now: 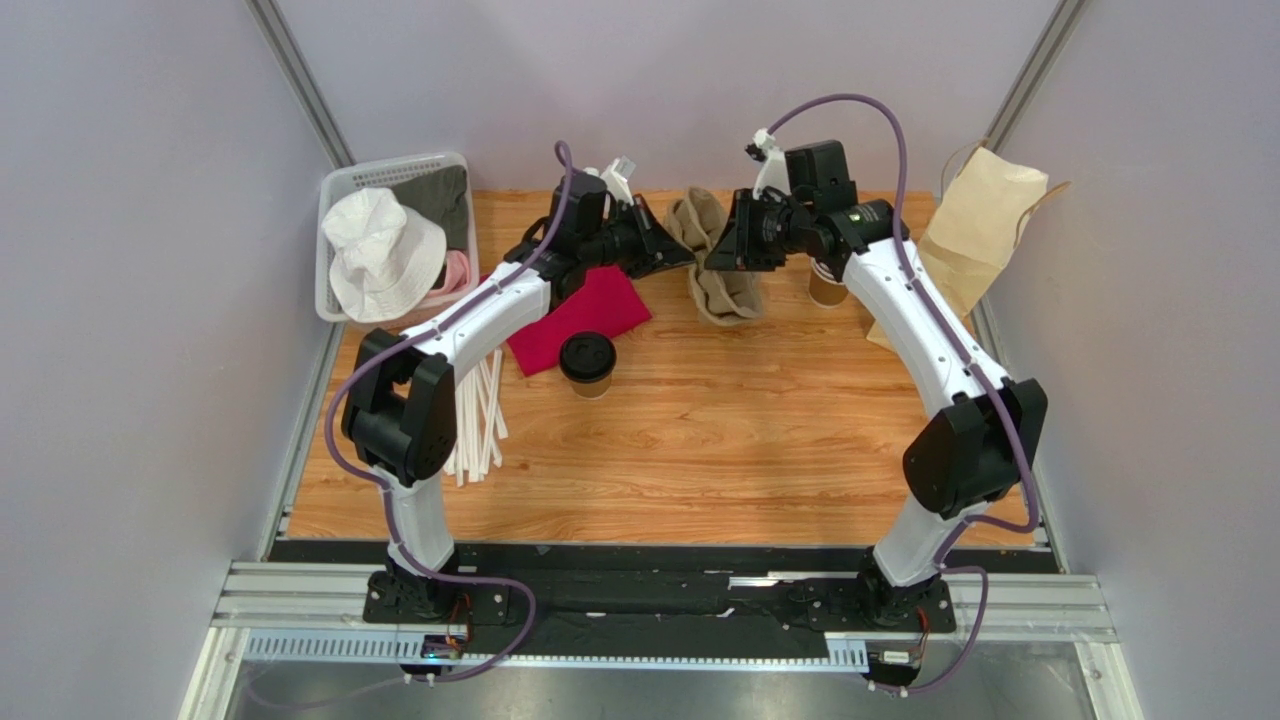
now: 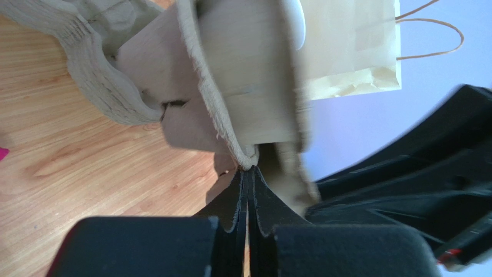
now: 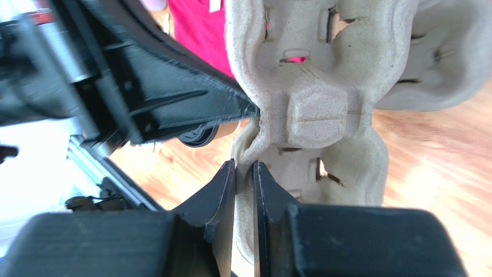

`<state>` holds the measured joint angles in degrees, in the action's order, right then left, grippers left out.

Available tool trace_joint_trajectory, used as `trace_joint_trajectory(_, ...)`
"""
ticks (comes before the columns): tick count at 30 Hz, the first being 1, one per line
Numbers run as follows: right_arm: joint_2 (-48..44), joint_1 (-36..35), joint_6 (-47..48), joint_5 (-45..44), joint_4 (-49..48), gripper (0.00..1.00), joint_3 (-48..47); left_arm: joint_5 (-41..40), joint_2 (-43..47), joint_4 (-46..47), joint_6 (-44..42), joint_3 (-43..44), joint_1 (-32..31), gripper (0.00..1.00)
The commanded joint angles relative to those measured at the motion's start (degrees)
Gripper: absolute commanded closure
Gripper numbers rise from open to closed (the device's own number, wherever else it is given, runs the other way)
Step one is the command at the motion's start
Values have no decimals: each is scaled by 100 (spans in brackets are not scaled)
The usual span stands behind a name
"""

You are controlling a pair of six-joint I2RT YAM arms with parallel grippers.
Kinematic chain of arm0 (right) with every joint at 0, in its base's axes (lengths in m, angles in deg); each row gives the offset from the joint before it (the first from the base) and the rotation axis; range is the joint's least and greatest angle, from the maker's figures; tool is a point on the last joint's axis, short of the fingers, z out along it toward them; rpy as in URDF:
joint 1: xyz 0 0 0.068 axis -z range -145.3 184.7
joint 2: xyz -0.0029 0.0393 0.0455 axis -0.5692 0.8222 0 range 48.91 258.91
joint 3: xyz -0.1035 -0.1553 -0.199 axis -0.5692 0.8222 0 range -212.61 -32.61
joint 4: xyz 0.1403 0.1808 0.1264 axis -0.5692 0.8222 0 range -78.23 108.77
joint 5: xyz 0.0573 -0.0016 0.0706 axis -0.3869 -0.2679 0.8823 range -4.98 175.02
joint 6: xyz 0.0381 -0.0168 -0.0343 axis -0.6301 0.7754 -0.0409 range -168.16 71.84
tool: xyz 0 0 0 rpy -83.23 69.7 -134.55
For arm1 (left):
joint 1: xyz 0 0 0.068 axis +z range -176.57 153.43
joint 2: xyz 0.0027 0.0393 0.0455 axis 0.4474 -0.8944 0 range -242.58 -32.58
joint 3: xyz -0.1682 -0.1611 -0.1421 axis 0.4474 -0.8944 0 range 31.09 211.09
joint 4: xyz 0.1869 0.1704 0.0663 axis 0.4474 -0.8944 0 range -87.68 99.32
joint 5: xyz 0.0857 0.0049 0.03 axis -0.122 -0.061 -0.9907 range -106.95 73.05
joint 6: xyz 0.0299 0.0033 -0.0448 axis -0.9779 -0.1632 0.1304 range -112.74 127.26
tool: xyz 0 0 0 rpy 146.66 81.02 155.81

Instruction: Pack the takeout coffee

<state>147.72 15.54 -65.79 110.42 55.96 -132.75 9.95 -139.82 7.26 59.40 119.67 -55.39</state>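
Observation:
The takeout coffee (image 1: 588,362), a brown cup with a black lid, stands upright on the table in front of the red cloth, away from both grippers. A grey pulp cup carrier (image 1: 723,278) is at the back centre, tilted on edge. My left gripper (image 1: 679,248) is shut on the carrier's edge (image 2: 219,98); its fingertips (image 2: 248,170) pinch the rim. My right gripper (image 1: 718,248) is shut on the same carrier's rim (image 3: 306,115) from the other side, fingers (image 3: 245,164) clamped on the pulp. A second carrier shell (image 3: 439,63) shows behind it.
A kraft paper bag (image 1: 984,225) leans at the back right. A brown cup (image 1: 827,285) stands partly hidden behind the right arm. A red cloth (image 1: 579,315), white straws (image 1: 481,413) and a white basket (image 1: 338,188) holding a white hat are on the left.

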Motion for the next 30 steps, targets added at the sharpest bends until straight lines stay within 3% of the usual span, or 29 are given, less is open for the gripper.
trace_joint_trajectory(1, -888, 53, 540, -412, -173, 100, -384, 0, 72, 57, -99, 28, 43, 100)
trace_joint_trajectory(7, -1118, 271, 770, -686, -156, 100, -427, 96, -156, 171, -125, 317, 87, 100)
trace_joint_trajectory(19, -1320, 817, 971, -713, -103, 100, -278, 316, -1782, 1498, 718, 1890, 263, 100)
trace_joint_trajectory(30, -1337, 843, 1218, -704, 20, 100, -190, 220, -2837, 2008, 1184, 2401, 333, 100)
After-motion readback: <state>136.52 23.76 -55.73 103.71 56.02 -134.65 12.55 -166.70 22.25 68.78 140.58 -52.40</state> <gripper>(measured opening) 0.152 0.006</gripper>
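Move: Each hand already pinches a cup carrier, the two still close together. The carrier stack on the table lies about 12 cm ahead of the left hand, 4 cm to its right and 14 cm below; the lidded coffee cup some 12 cm back and 16 cm left. From the right hand that stack is roughly 12 cm straight ahead and 15 cm below; the paper cups stand about 9 cm ahead and 19 cm right. Right lifts its carrier about 9 cm up and right, tipping up; left carries its own forward, then down, stackward. ##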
